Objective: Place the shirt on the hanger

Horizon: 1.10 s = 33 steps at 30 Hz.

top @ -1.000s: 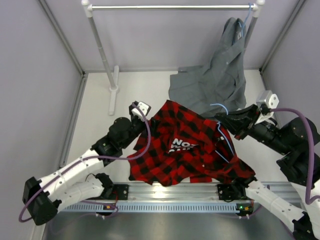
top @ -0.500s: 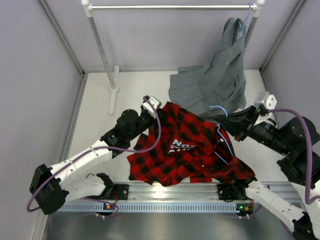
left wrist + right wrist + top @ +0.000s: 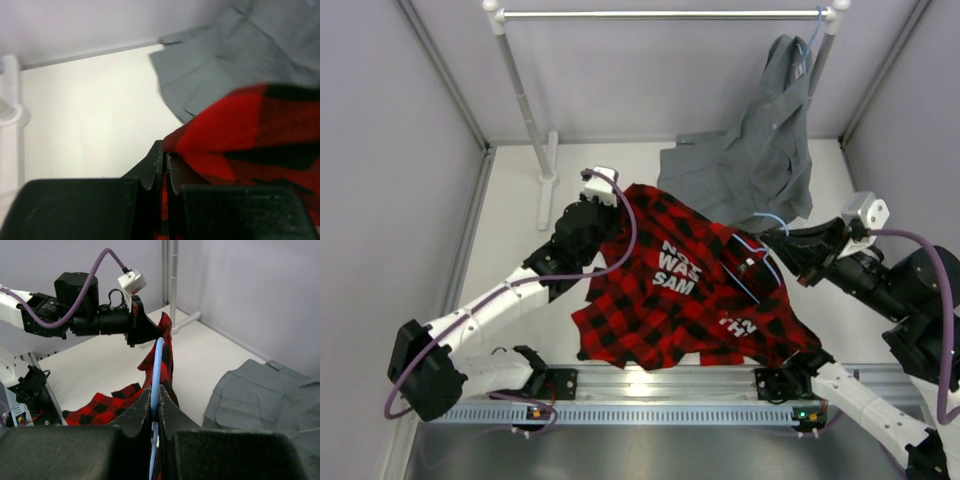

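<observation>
The red-and-black plaid shirt [image 3: 685, 290] lies spread between the two arms, its dark panel of white lettering [image 3: 668, 268] facing up. My left gripper [image 3: 612, 203] is shut on the shirt's upper left edge, and red cloth [image 3: 240, 125] shows pinched between its fingers. My right gripper [image 3: 782, 243] is shut on the thin light-blue wire hanger [image 3: 156, 370], which runs under the shirt's right side [image 3: 750, 272]. In the right wrist view the hanger reaches towards the left gripper [image 3: 145, 330], with the shirt [image 3: 165, 347] draped along it.
A plain grey shirt [image 3: 750, 160] hangs from a clothes rail [image 3: 660, 14] at the back right, its hem lying on the table just behind the plaid shirt. The rail's left post [image 3: 525, 100] stands at the back left. Grey walls enclose the table.
My left gripper has pulled the shirt's edge up and back to the left, spreading the shirt so more lettering shows. My right gripper and the hanger have shifted slightly right.
</observation>
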Each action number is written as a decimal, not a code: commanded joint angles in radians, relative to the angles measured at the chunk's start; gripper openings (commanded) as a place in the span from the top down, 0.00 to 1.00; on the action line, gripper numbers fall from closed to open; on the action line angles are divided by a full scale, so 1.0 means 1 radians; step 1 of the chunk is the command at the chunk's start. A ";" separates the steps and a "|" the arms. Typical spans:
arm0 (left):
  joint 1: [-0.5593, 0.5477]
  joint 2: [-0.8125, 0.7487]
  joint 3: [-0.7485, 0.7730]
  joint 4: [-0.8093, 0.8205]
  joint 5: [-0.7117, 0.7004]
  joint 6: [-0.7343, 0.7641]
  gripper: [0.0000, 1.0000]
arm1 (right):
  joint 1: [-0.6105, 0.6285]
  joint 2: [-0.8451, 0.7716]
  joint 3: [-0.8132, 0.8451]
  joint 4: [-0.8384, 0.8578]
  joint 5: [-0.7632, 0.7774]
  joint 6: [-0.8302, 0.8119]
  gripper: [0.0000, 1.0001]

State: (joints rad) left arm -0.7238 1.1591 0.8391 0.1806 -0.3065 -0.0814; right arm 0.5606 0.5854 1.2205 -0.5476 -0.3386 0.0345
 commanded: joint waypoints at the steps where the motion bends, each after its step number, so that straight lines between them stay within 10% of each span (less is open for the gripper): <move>1: 0.075 -0.015 0.063 -0.042 -0.218 -0.158 1.00 | -0.013 -0.070 0.001 0.014 0.023 -0.019 1.00; 7: 0.147 -0.038 0.098 -0.092 -0.160 -0.233 1.00 | -0.011 -0.108 -0.009 0.014 -0.028 -0.018 1.00; 20: 0.144 -0.216 0.051 0.103 0.541 -0.210 1.00 | -0.011 0.040 0.036 0.067 -0.065 -0.025 1.00; 26: 0.144 -0.242 0.072 -0.076 0.203 -0.227 1.00 | -0.011 0.053 0.040 0.097 -0.051 -0.025 1.00; 29: 0.144 -0.220 0.129 -0.229 -0.008 -0.235 0.02 | -0.011 0.037 0.034 0.098 -0.037 -0.027 1.00; 33: 0.144 -0.197 0.207 -0.323 -0.027 -0.215 0.02 | -0.011 0.031 0.034 0.106 -0.017 -0.027 1.00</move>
State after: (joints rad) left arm -0.5819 0.9638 0.9596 -0.0586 -0.2314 -0.3065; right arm 0.5606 0.6308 1.2133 -0.5381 -0.3786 0.0177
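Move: The left gripper pinches the red checked shirt by its upper left part. The hanger's left end lies about 9 cm back, 12 cm to its right and 9 cm higher. The shirt's lettering is roughly 8 cm back, 11 cm right and 15 cm below, the grey shirt some 17 cm ahead, 30 cm right and 20 cm below. From the right gripper, which holds the hanger near its neck, that end is about 10 cm ahead, 13 cm left and 8 cm lower. Pull the pinched shirt about 5 cm left and a little forward, then swing the left gripper back, right and about 8 cm up, rolling its left side down some 20 degrees. Open wide to let go, and move off left, forward and slightly down. Keep the hanger gripped, easing the right hand back, then forward again. ##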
